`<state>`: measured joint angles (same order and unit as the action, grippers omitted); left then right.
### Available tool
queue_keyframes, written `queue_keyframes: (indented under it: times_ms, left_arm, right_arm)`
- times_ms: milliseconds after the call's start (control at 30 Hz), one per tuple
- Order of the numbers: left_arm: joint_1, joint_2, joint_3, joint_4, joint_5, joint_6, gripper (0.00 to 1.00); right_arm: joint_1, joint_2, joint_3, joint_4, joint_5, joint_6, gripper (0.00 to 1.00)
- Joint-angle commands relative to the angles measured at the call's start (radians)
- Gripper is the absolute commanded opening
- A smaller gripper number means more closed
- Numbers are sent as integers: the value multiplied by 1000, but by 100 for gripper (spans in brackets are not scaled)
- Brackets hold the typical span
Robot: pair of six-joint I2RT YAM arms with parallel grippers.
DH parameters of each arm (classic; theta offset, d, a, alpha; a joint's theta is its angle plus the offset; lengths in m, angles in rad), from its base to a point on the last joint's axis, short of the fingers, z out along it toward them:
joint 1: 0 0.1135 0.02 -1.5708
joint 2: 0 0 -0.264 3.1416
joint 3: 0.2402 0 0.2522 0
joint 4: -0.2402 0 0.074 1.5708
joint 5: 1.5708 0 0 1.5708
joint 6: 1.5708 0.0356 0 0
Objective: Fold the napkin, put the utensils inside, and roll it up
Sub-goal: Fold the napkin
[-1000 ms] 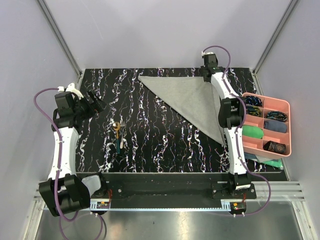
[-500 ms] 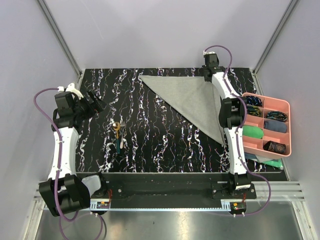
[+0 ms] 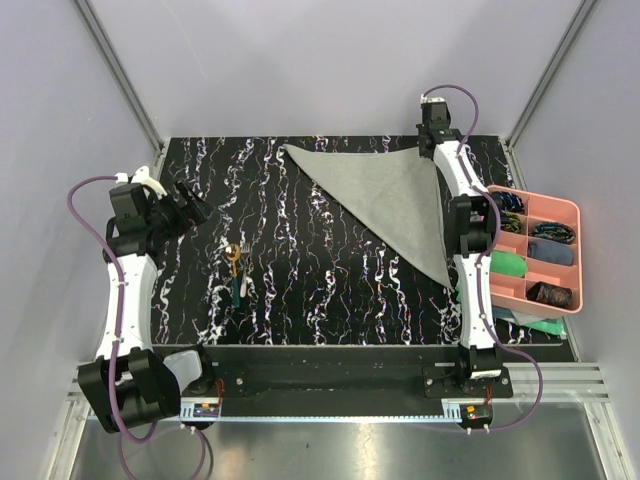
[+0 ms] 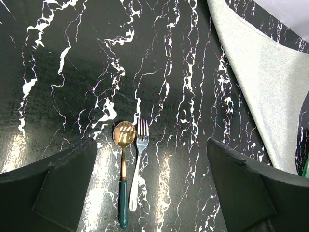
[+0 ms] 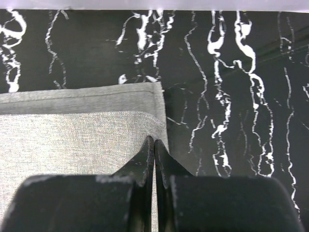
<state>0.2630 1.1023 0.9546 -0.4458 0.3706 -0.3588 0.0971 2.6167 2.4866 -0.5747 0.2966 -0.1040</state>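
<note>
The napkin [image 3: 390, 200] lies folded into a grey-green triangle at the back right of the black marbled table. My right gripper [image 3: 433, 152] is shut on the napkin's far right corner. In the right wrist view the closed fingertips [image 5: 154, 145] pinch the top layer [image 5: 72, 130] just inside its hemmed edge. The gold spoon [image 3: 233, 256] and the fork [image 3: 243, 268] lie side by side left of centre. In the left wrist view the spoon [image 4: 123, 164] and fork [image 4: 139, 159] lie below my left gripper [image 4: 154, 193], which is open, empty and held above the table.
A pink compartment tray [image 3: 575, 215] with small items stands at the right edge beside the right arm. Folded dark green and teal cloths [image 3: 530, 322] lie under its near end. Grey walls close off the back and sides.
My right gripper has moved right and slightly farther back with the napkin corner, pulling the triangle's far edge out toward the right. The left arm and the utensils have not moved.
</note>
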Motion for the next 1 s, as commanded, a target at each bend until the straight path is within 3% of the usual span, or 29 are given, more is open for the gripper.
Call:
queue_keyframes:
  times_ms: [0, 467, 500, 533, 633, 767, 967]
  left_arm:
    - [8, -9, -7, 52, 22, 6, 99]
    - [7, -7, -7, 53, 25, 4, 99]
    - [7, -7, -8, 52, 25, 4, 99]
    - [7, -7, -8, 53, 25, 4, 99]
    - [7, -7, -7, 53, 27, 4, 99]
    - [7, -10, -8, 55, 30, 3, 99]
    - [7, -16, -11, 58, 34, 3, 99]
  right_arm:
    - [-11, -29, 67, 12, 4, 9, 0]
    - [-23, 49, 126, 10, -1, -20, 0]
    - [-25, 51, 121, 9, 6, -20, 5]
    - [-25, 51, 120, 10, 12, -20, 27]
    - [-25, 34, 103, 10, 0, -20, 68]
    - [-23, -21, 75, 4, -51, -25, 80]
    - [15, -176, -43, 7, -200, -2, 80]
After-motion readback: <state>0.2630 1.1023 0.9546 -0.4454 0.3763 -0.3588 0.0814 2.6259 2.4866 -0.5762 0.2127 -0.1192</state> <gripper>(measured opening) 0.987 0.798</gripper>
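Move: The right hand's shut fingers have the napkin's upper corner. The bottom layer's far-right corner lies about 3 cm ahead, 1 cm right and 3 cm below. Of the folded triangle's other tips, one is some 47 cm to this hand's left and level with it, the other about 44 cm back and 2 cm left. The orange bin stands roughly 31 cm back and 18 cm right. From the left hand that bottom corner is some 32 cm ahead and 67 cm right. Still pinching the napkin's upper corner, the right hand lifts it some 3 cm while easing slightly forward and right, towards the bottom layer's far-right corner. It then starts sinking and opens wide, letting go of the cloth, and with the fingers spread goes on down, in all about 4 cm, drawing a little back and left over the corner. ##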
